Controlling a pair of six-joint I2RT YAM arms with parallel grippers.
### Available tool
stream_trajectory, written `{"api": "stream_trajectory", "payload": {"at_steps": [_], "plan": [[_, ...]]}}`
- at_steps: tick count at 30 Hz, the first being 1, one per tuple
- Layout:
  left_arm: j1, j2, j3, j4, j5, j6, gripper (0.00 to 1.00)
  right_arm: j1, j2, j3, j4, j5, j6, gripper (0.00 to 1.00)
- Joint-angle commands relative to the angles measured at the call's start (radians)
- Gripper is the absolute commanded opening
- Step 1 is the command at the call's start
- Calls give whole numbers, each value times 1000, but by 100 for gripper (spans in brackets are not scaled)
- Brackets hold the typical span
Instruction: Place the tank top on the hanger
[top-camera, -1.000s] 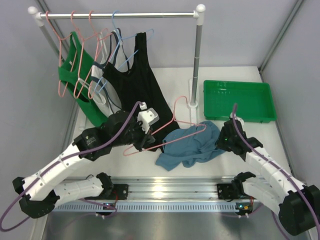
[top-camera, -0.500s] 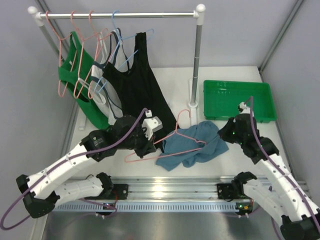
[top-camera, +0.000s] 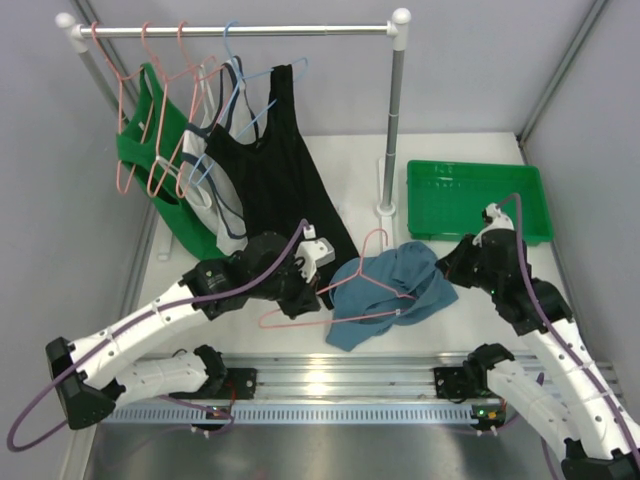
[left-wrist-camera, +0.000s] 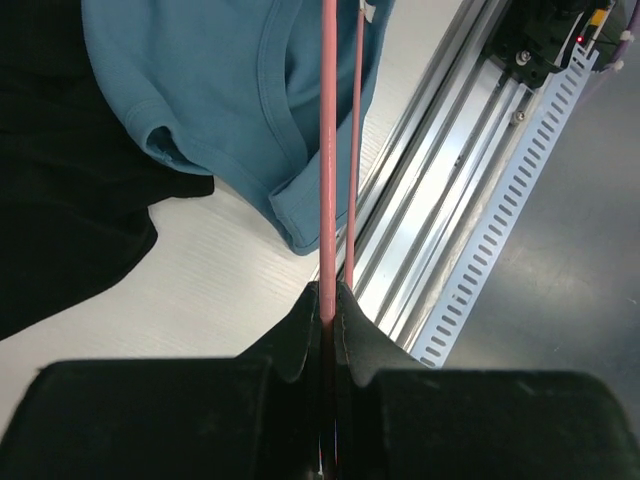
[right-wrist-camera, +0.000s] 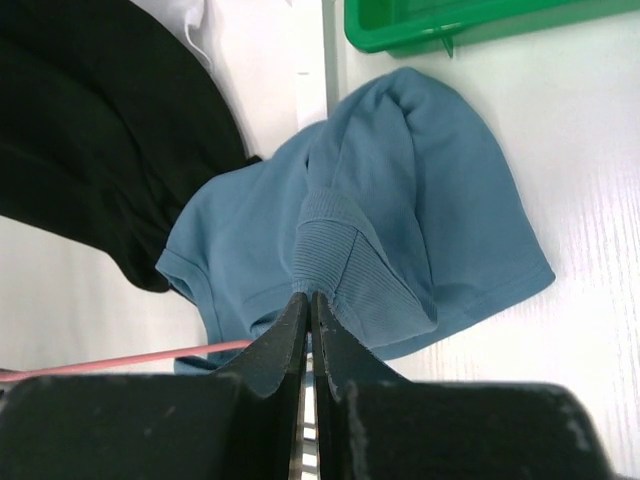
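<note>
The dusty blue tank top (top-camera: 405, 285) lies bunched on the white table, right of centre. My right gripper (top-camera: 452, 268) is at its right side, shut on a ribbed edge of the tank top (right-wrist-camera: 400, 200) right at the jaw tips (right-wrist-camera: 312, 296). The salmon-pink hanger (top-camera: 295, 323) is tilted, its hook up, with its right half over the tank top. My left gripper (top-camera: 305, 290) is shut on the hanger's wire (left-wrist-camera: 327, 150), which runs straight out from the jaws (left-wrist-camera: 328, 292) past the tank top (left-wrist-camera: 200, 90).
A clothes rack (top-camera: 240, 30) at the back left carries a green top (top-camera: 150, 140), a white top, a light blue hanger and the black tank top (top-camera: 270, 160), whose hem reaches the table. A green tray (top-camera: 478, 200) stands at the back right. A metal rail (top-camera: 330, 375) runs along the front edge.
My right gripper has shut on the tank top and moved up, drawing the fabric with it. My left arm has lowered the hanger over the tank top.
</note>
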Motion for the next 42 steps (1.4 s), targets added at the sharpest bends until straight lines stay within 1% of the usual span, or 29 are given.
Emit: {"api": "stream_trajectory", "payload": {"at_steps": [1, 8, 14, 17, 20, 21, 22, 23, 24, 28, 29, 30, 32, 33, 36, 38, 42], "plan": [[-1, -7, -23, 155, 21, -38, 0, 21, -19, -14, -4, -19, 5, 0], [-9, -23, -63, 298, -23, -91, 0, 24, -13, 5, -17, -19, 3, 0], [-23, -86, -126, 419, -71, -148, 0, 25, 1, 7, -14, 0, 12, 0], [-27, -103, -155, 458, -66, -182, 0, 25, 12, 10, -4, 9, 25, 0], [-56, -87, -187, 522, -75, -216, 0, 27, 25, 21, 16, 12, 41, 0], [-85, -78, -192, 546, -91, -219, 0, 27, 29, 27, 19, 18, 49, 0], [-105, -75, -201, 554, -115, -219, 0, 27, 38, 38, 22, 21, 54, 0], [-125, -69, -204, 565, -182, -220, 0, 29, 41, 44, 27, 21, 55, 0], [-162, -64, -210, 594, -209, -222, 0, 29, 47, 51, 27, 23, 64, 0], [-242, -43, -247, 684, -353, -239, 0, 29, 50, 65, 38, 26, 87, 0], [-260, -34, -251, 695, -427, -243, 0, 30, 49, 67, 38, 26, 91, 0], [-300, -21, -264, 709, -462, -243, 0, 30, 44, 74, 38, 26, 100, 0], [-332, -14, -278, 766, -527, -243, 0, 30, 44, 81, 35, 29, 101, 0], [-361, -8, -293, 784, -599, -243, 0, 32, 39, 87, 29, 30, 104, 0], [-376, 5, -331, 878, -667, -239, 0, 35, 30, 87, 21, 32, 109, 0], [-374, 28, -345, 953, -666, -228, 0, 36, 23, 82, 19, 30, 115, 0], [-386, 101, -344, 1045, -657, -205, 0, 41, 12, 88, 12, 27, 121, 0]]}}
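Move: The left hand holds the pink hanger. The blue tank top's raised edge, pinched by the right hand, lies about 24 cm to its right, 8 cm ahead and near its own height, with the rest of the blue top 16 cm right, 10 cm ahead and 14 cm below. The black top's hem is 10 cm straight ahead, 13 cm down. From the right hand the hanger's far end is some 5 cm left, 5 cm back and slightly lower. Still gripping the hanger by its near shoulder, the left hand pushes it rightward about 9 cm towards the right hand, first rising a little, then sinking past its starting height, while the wrist turns some 25 degrees, partly counter-clockwise, to thread the far end beneath the raised edge of the blue tank top. The right hand keeps its pinch on that edge almost in place, easing down nearly 2 cm and then lifting about 3 cm with a slight tilt. ##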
